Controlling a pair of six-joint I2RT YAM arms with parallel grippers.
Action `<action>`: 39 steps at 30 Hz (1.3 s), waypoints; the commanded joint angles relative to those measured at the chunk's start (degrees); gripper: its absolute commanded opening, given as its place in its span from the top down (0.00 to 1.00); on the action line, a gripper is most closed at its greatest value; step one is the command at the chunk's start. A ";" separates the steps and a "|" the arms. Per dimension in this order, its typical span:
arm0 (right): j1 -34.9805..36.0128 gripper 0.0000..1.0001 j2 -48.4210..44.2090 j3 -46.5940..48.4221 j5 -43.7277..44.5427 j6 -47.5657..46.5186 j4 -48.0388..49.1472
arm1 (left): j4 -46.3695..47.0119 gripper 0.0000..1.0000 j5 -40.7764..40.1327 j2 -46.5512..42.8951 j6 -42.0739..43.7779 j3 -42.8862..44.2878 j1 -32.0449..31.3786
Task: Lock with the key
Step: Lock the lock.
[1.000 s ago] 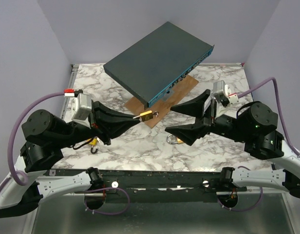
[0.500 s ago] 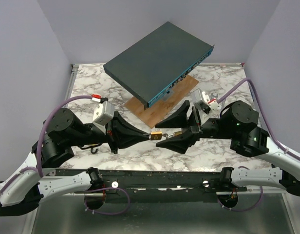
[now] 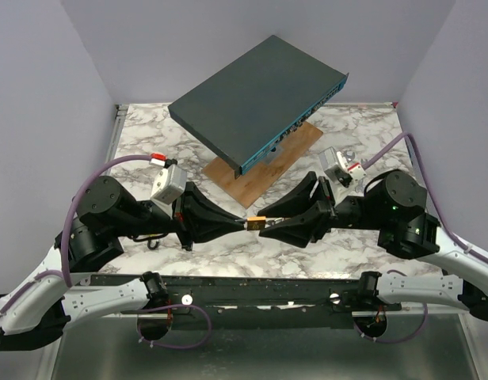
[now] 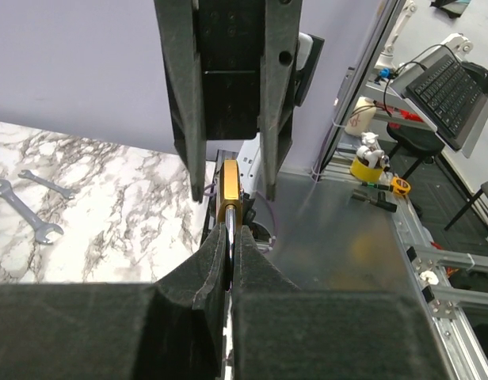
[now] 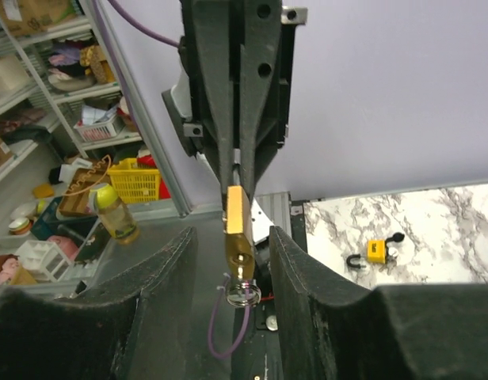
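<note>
My left gripper (image 3: pixel 245 225) is shut on the shackle of a brass padlock (image 3: pixel 257 222) and holds it in the air over the table's front middle. In the left wrist view the left gripper (image 4: pixel 229 231) pinches the steel shackle, with the padlock's body (image 4: pixel 229 188) sticking out ahead. My right gripper (image 3: pixel 266 224) faces it, open, one finger on each side of the lock. In the right wrist view the padlock (image 5: pixel 237 214) hangs between the right gripper's (image 5: pixel 232 234) fingers without touching them. A key ring (image 5: pixel 244 295) hangs at the lock's key end; the key itself barely shows.
A dark flat box (image 3: pixel 256 99) leans on a wooden board (image 3: pixel 285 157) at the back. A second yellow padlock (image 5: pixel 376 251) lies on the marble table (image 3: pixel 363 237) under the left arm. Two wrenches (image 4: pixel 16 212) lie on the marble.
My left gripper carried the padlock from beside the board to the front middle. My right gripper came in from the right and now straddles the lock's key end.
</note>
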 commanded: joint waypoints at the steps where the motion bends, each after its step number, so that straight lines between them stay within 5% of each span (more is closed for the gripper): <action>1: 0.17 0.57 -0.87 -0.84 -2.05 1.40 3.21 | 2.85 1.00 0.70 -0.16 -0.76 -0.52 0.05; 11: 0.17 0.57 0.24 -1.47 -2.70 1.76 3.69 | 3.48 1.00 0.23 0.55 -1.03 -0.47 0.05; 32: 0.20 0.74 0.16 -2.25 -3.14 2.63 4.66 | 3.09 1.00 -0.76 0.82 -1.03 -0.54 0.05; 36: 0.18 0.79 0.15 -2.08 -2.68 2.79 4.64 | 2.87 1.00 -0.93 0.91 -1.12 -0.71 0.05; 39: 0.17 0.93 0.49 -1.70 -2.24 3.47 4.45 | 2.59 1.00 -1.20 1.09 -1.20 -0.65 0.06</action>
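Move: The padlock's brass body lies level with the right hand, about 2 cm to its left, edge-on between its half-open fingers; the key with its ring sticks out of the body towards that hand, roughly 2 cm to the right of the body and a touch lower. From the left hand, which already holds the lock by its shackle, the body is some 3 cm to the right, level and neither ahead nor back. Almost in place, the right hand steadies itself beside the lock, bobbing up about 1 cm and sinking back a little more, with a slight creep left, while its fingers close from just under half open to nearly shut, one in front and one behind, pinching the brass body near its key end. The left hand stays put and keeps its grip on the shackle. ##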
